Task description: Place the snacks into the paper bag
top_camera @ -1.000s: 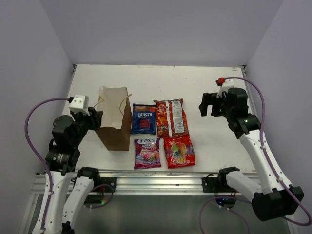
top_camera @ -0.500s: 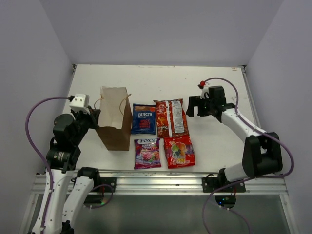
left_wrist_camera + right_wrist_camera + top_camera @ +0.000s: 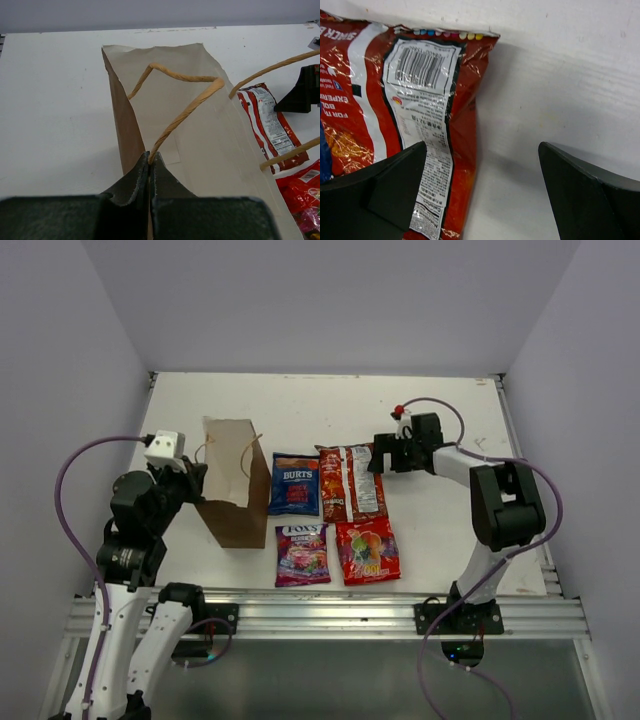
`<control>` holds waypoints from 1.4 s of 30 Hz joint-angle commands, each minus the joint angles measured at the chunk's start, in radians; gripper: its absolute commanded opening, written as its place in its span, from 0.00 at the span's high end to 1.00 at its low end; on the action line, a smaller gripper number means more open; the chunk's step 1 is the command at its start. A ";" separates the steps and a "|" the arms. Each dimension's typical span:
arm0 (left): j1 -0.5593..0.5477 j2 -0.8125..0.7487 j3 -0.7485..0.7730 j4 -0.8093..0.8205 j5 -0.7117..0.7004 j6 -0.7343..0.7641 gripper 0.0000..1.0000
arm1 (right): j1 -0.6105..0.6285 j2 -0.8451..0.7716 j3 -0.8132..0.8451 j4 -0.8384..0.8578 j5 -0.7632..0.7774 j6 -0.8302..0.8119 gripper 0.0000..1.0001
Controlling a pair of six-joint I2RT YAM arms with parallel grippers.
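Note:
The brown paper bag (image 3: 235, 492) stands upright at the left, its mouth open. My left gripper (image 3: 199, 478) is at the bag's near left rim, shut (image 3: 150, 156) on one string handle (image 3: 186, 106). Four snacks lie flat to the right of the bag: the blue Burts packet (image 3: 294, 483), the long red-orange chip bag (image 3: 350, 482), the purple Fox's packet (image 3: 302, 554) and the red sweets bag (image 3: 367, 550). My right gripper (image 3: 378, 458) is open and low over the chip bag's far right edge (image 3: 460, 100). One finger is above the packet, the other above bare table, and nothing is held (image 3: 482, 150).
The white table (image 3: 440, 520) is walled at the back and on both sides. A metal rail (image 3: 320, 612) runs along the near edge. The bag's second handle (image 3: 272, 70) loops out toward the snacks.
My left gripper closed on the bag's handle. The right arm swung left and down, from the table's right side to the chip bag, with its jaws still wide.

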 commanded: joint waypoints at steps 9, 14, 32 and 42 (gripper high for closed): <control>-0.005 0.016 0.006 0.021 -0.031 -0.004 1.00 | 0.051 0.100 0.123 0.032 -0.074 0.005 0.03; -0.005 0.013 0.007 0.016 -0.038 -0.002 1.00 | 0.095 0.125 0.152 -0.002 -0.093 0.003 0.17; -0.008 0.017 0.007 0.013 -0.048 -0.002 1.00 | 0.233 -0.105 0.491 -0.286 0.093 -0.063 1.00; -0.007 0.020 0.007 0.013 -0.036 -0.001 1.00 | 0.263 -0.187 0.755 0.062 -0.162 0.096 1.00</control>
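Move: The red crisp bag's middle lies about 6 cm left and 4 cm back of the right hand, some 2 cm lower, with the open fingers straddling its right edge. The blue Burts bag is about 19 cm left and 5 back, and the red candy bag 22 cm back and 2 left. The paper bag stands roughly 31 cm left, 11 back. From the left hand, the red crisp bag is about 12 cm ahead, 29 right, 25 below. Sweeping left about 7 cm low over the table, the right hand brings its open fingers across the red crisp bag and shuts them, pinching the film beside the white label. It then climbs fast, some 36 cm, drifting another 7 cm left while the fingers tip up about 40 degrees. The left hand keeps its grip on the paper bag's rim. ##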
